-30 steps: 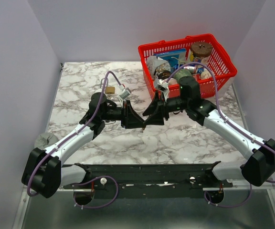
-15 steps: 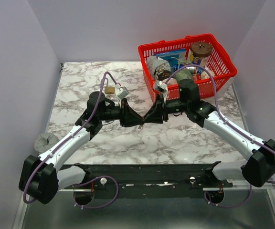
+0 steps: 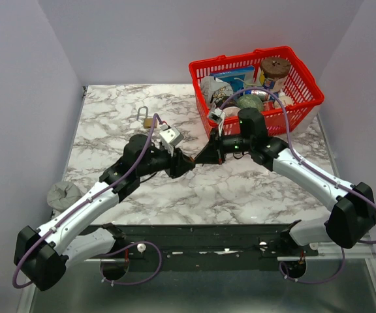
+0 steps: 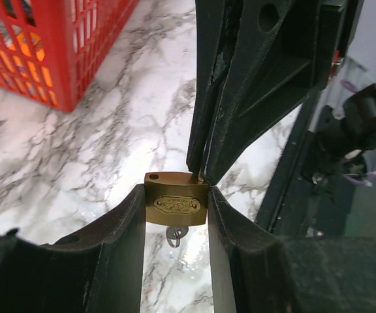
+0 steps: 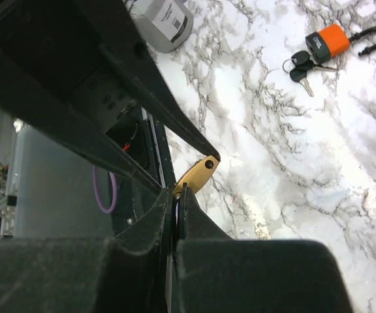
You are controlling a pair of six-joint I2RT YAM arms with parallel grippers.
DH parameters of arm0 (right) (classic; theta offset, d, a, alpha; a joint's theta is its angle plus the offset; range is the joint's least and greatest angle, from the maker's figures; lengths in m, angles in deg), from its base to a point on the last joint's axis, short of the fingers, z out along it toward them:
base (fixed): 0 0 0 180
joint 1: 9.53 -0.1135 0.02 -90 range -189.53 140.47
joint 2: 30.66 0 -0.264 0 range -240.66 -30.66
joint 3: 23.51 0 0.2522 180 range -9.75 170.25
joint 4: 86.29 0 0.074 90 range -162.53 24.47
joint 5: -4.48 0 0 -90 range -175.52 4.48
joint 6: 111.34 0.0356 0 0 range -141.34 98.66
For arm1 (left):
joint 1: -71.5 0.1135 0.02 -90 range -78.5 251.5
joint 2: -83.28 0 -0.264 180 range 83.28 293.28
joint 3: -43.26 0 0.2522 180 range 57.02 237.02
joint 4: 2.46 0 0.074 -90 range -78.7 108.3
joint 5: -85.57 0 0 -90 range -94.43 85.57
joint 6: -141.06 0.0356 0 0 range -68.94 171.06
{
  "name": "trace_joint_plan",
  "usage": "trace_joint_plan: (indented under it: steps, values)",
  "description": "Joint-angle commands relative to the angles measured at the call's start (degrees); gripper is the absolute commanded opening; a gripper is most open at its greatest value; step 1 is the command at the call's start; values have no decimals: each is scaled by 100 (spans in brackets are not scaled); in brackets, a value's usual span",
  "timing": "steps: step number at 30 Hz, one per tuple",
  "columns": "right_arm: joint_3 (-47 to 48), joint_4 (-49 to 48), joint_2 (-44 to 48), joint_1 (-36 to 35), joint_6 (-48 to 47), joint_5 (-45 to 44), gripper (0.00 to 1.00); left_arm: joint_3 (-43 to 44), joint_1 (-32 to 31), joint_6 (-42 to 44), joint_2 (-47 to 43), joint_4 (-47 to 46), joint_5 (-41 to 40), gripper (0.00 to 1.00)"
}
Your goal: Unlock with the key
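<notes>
A brass padlock (image 4: 176,204) hangs above the table, and my left gripper (image 4: 176,195) is shut on its body from both sides. The key (image 4: 173,235) sticks out of its underside with a small ring. An empty shackle hole (image 4: 153,177) shows on top of the padlock. My right gripper (image 5: 178,189) comes in from the opposite side and is shut on a thin piece, apparently the shackle, at the padlock's top (image 5: 200,173). In the top view the two grippers meet tip to tip, left (image 3: 185,160) and right (image 3: 200,158), and hide the padlock.
A red basket (image 3: 305,104) full of items stands at the back right, close behind my right arm. Another padlock (image 3: 147,119) lies at the back left. An orange padlock (image 5: 328,40) with black keys (image 5: 301,65) lies on the marble. A grey roll (image 3: 62,193) sits at the left edge.
My right gripper's jaws have closed on the top of the padlock. The left arm has swung and turned its wrist, and the meeting point has shifted slightly back and left.
</notes>
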Motion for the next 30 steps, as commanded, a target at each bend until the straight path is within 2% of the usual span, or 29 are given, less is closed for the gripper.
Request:
trace_joint_plan:
  steps: [1,7,14,16,17,19,20,23,26,30]
  values:
    - [111,-4,-124,-22,418,-265,1,108,-516,428,-195,398,-2023,0]
    - [146,-4,-379,-31,743,-564,1,239,-991,489,-55,802,-3297,0]
    - [84,-13,-432,-31,814,-757,3,301,-1167,305,69,943,-3492,0]
    - [58,-4,-379,-31,797,-915,11,275,-1167,208,86,970,-3492,0]
    - [40,-4,-318,-31,779,-977,22,266,-1167,69,86,987,-3483,0]
    - [-21,-4,-239,-22,744,-1152,32,153,-1167,-81,69,1005,-3448,0]
    - [-39,-13,-151,-22,735,-1223,44,91,-1167,-221,51,987,-3422,0]
    - [-144,-13,-54,31,735,-1495,62,-120,-1167,-468,-19,970,-3290,0]
    - [-285,-13,104,118,753,-1662,70,-235,-1167,-767,-81,1083,-3237,0]
    - [-451,-48,306,180,717,-1882,73,-279,-1141,-1180,-28,1549,-3501,0]
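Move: My left hand still holds the brass padlock, while my right fingertips are already shut on its raised shackle, about 3 cm right of and 1 cm ahead of the left hand. From my right hand the padlock's body is roughly 3 cm left and 1 cm back. On the table some 20 cm below, the orange padlock lies about 17 cm ahead of my left hand and 17 cm to its left; the black keys lie 13 ahead and 15 left. I keep the shackle pinched while both my hands sink about 3 cm and ease forward a little, my left hand rolling and swinging counter-clockwise so the body turns against it. Then I open my right fingers wide, let go and draw forward and to the right, while my left hand carries the padlock further down and left, away from the right hand, about 7 cm lower in all. ##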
